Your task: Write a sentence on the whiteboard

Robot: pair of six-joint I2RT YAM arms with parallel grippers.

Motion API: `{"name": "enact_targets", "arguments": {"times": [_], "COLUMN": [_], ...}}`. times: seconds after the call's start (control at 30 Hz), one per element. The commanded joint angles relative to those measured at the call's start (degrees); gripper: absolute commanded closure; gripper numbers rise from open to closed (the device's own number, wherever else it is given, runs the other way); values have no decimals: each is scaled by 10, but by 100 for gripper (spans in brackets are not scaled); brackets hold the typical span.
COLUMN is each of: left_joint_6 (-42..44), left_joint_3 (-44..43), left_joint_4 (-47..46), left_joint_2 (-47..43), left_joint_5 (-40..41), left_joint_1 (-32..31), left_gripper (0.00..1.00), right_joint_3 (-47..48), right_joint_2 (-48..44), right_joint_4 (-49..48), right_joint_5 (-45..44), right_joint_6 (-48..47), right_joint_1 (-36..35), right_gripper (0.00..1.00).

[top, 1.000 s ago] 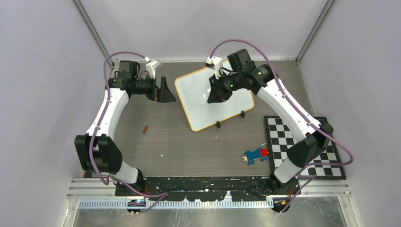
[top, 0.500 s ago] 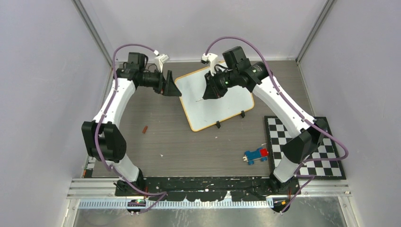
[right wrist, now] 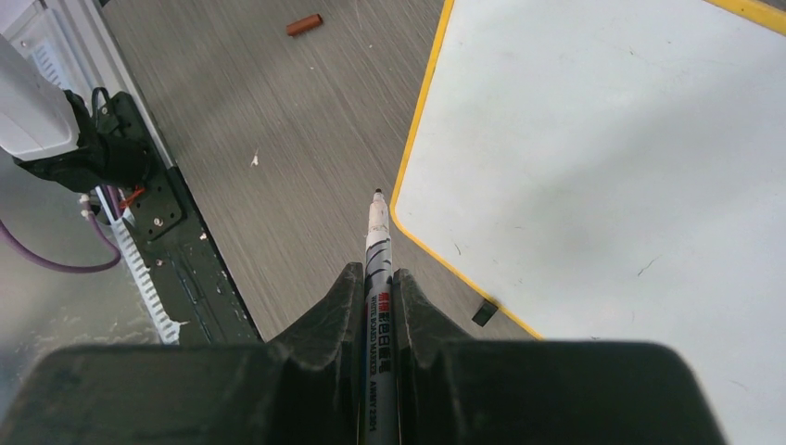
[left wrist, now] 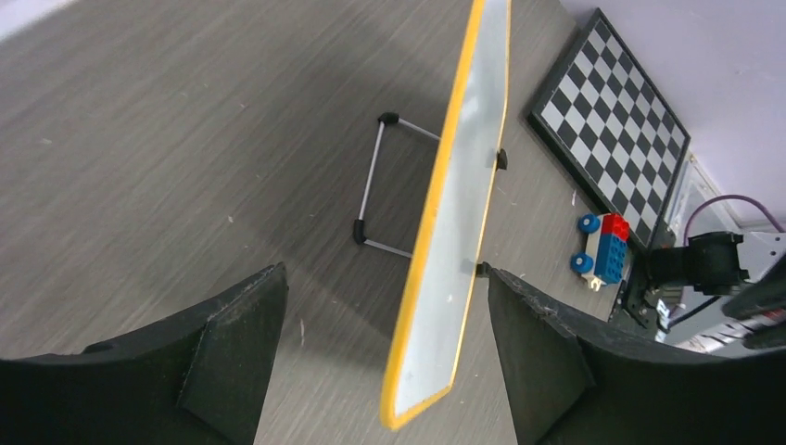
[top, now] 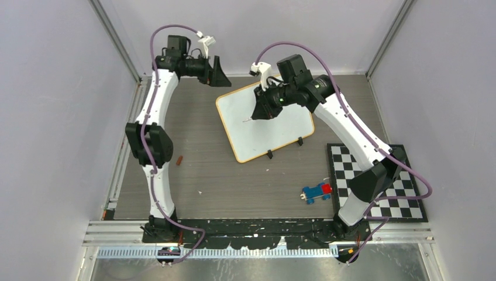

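A white whiteboard (top: 264,120) with a yellow rim stands tilted on a wire stand at the table's back middle. It shows edge-on in the left wrist view (left wrist: 454,241) and as a blank face in the right wrist view (right wrist: 612,148). My right gripper (top: 255,112) is shut on a white whiteboard marker (right wrist: 377,269), whose tip hangs in front of the board's white face. My left gripper (top: 222,75) is open and empty, raised high at the back beside the board's upper left corner; its fingers (left wrist: 236,343) frame the board's edge.
A blue and red toy brick car (top: 316,191) lies at the front right, next to a black and white checkered mat (top: 398,193). A small brown marker cap (top: 180,159) lies on the table at the left. The wire stand (left wrist: 380,181) props the board from behind.
My left arm has stretched up and back, carrying its open gripper from the board's left side to above its upper left corner. My right gripper has shifted a little back with the marker.
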State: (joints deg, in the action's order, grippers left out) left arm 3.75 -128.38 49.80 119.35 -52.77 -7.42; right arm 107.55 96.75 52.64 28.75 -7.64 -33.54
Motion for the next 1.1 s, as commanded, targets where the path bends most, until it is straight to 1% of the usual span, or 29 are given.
{"name": "enact_targets", "arguments": {"times": [0.0,0.13,0.23,0.33,0.5,0.63,0.7,0.8,0.9,0.97,1.07], "left_joint_6": [-33,-64,-98,-111,-116,-112,-112,-83,-47,1,26], "left_joint_3": [-29,-28,-3,19,44,62,65,68,63,54,51], "left_joint_4": [-4,-23,-59,-73,-80,-82,-77,-47,3,43,79], "left_joint_2": [37,65,72,70,64,58,59,60,65,68,67], "left_joint_5": [-38,-74,-111,-120,-138,-149,-153,-162,-166,-170,-170], "left_joint_1": [-27,-44,-52,-61,-72,-79,-81,-88,-100,-107,-118], "left_gripper": [19,22,29,42,69,87,94,100,100,100,100], "right_joint_3": [12,2,-7,-15,-23,-27,-30,-35,-39,-42,-46], "right_joint_2": [-33,-48,-56,-61,-68,-72,-75,-80,-84,-85,-88], "right_joint_4": [6,14,16,15,15,15,16,16,20,22,26], "right_joint_5": [-5,-11,1,19,29,36,37,41,44,48,57], "right_joint_6": [-5,-9,-7,-1,2,5,6,6,6,6,7], "right_joint_1": [13,25,38,53,70,77,79,81,82,82,82], "right_gripper": [100,100,100,100,100,100,100,100,100,100,100]}}
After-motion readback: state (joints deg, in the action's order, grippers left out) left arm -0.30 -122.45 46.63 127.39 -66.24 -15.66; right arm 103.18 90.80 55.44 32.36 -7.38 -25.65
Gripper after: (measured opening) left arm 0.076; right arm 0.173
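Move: For the empty, open left gripper, the whiteboard's top edge near its left corner lies about 8 cm right, 3 cm back and 7 cm down. The whiteboard's middle is roughly 18 cm right, 7 cm back and 16 cm down, and the tip of the marker in the right gripper about 9 cm right, 14 cm back and 4 cm down. From the right hand, the whiteboard's middle is about 9 cm ahead, 2 cm right and 16 cm down. Bring the left gripper right about 8 cm, down some 7 cm and slightly back to the whiteboard's top edge, rolling and turning it clockwise to line up with the edge. Shut the fingers to pinch the board near its left corner, then draw back a little, keeping the pinch. Meanwhile carry the right hand, still gripping the marker, about 5 cm right above the board. ##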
